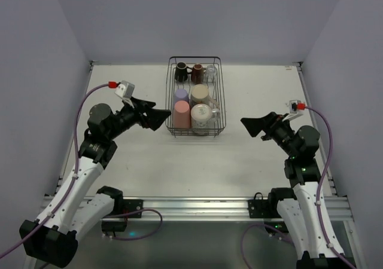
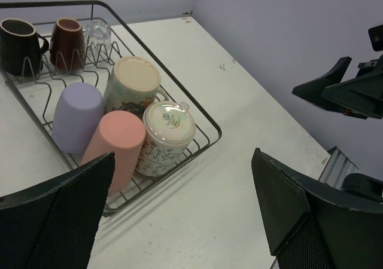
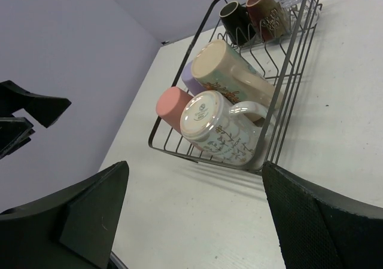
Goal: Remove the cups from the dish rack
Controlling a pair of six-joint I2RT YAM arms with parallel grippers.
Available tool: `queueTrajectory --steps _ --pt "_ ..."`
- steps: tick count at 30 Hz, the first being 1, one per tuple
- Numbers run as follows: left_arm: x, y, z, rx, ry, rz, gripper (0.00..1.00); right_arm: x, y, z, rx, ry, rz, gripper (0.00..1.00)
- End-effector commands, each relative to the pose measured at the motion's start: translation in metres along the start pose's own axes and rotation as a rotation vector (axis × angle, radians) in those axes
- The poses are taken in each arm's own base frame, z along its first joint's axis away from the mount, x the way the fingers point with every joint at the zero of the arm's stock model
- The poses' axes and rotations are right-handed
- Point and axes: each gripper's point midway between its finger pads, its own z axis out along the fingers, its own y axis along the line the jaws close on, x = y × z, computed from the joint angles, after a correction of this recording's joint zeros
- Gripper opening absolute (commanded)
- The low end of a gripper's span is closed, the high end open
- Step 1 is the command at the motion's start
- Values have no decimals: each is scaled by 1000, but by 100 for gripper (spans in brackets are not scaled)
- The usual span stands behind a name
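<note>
The black wire dish rack (image 1: pixel 169 95) stands at mid-table with several cups in it. A black mug (image 1: pixel 181 73), a brown mug (image 1: pixel 198 73) and a clear glass (image 1: pixel 210 73) line its far end. Nearer lie a lavender tumbler (image 2: pixel 76 116), a pink tumbler (image 2: pixel 116 146), a cream mug (image 2: pixel 131 83) and a printed mug (image 3: pixel 218 128), bottoms toward me. My left gripper (image 1: pixel 161 117) hovers open just left of the rack's near corner, nothing between its fingers. My right gripper (image 1: pixel 251 128) hangs open, well right of the rack.
Grey walls close in the white table on three sides. A metal rail (image 1: pixel 197 206) runs along the near edge between the arm bases. Bare tabletop lies on both sides of the rack and in front of it.
</note>
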Motion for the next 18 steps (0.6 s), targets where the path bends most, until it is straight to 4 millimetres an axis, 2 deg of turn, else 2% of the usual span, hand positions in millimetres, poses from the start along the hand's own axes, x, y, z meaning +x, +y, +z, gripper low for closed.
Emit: queueTrajectory --steps 1,2,7,11,12,13,14,15,16,17,18 --pt "-12 -3 3 3 -7 -14 100 -2 7 0 -37 -6 -5 94" --pt "-12 -1 8 1 1 -36 100 -3 7 1 -35 -6 -6 94" --pt "-29 -17 22 85 -8 -66 100 0 5 -1 -32 -10 -5 94" --pt "-34 -20 48 58 -19 -55 100 6 8 -2 -54 15 4 94" --pt "-32 -27 56 67 -17 -52 100 7 8 -2 -57 19 3 94" --pt "-45 -33 62 69 -39 -35 100 7 8 -2 -60 20 -1 94" --pt "-36 -25 75 34 -6 -23 100 7 8 -3 -60 16 -7 94" --pt "-48 -26 84 -18 -39 5 100 8 7 -3 -56 16 -10 94" --pt "-48 -20 90 -66 -37 22 100 8 7 -3 -56 17 -14 94" --pt "-34 -6 101 -126 13 43 100 10 6 -3 -56 21 -20 94" --pt "-42 -1 108 -184 -5 60 100 11 6 -3 -58 24 -21 94"
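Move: The cream mug, the likeliest aim, lies some 25 cm ahead of the left hand, 13 cm to its right and 22 cm below. The purple cup is beside it, about 24 cm ahead and 5 cm right of the hand; nearer stand the pink cup, 15 cm ahead and 5 cm right, and the white mug, 15 cm ahead and 14 cm right, all at similar depth. From the right hand the cream mug is 25 cm ahead, 14 cm left and 18 cm below. Heading for the cream mug in the rack, the left hand swings right by about 7 cm and forward by about 5 cm, slowly at first and then faster, high above the cups. It dips very slightly before rising a couple of centimetres; the fingers stay wide open and touch nothing, with the wrist keeping nearly the same attitude. ##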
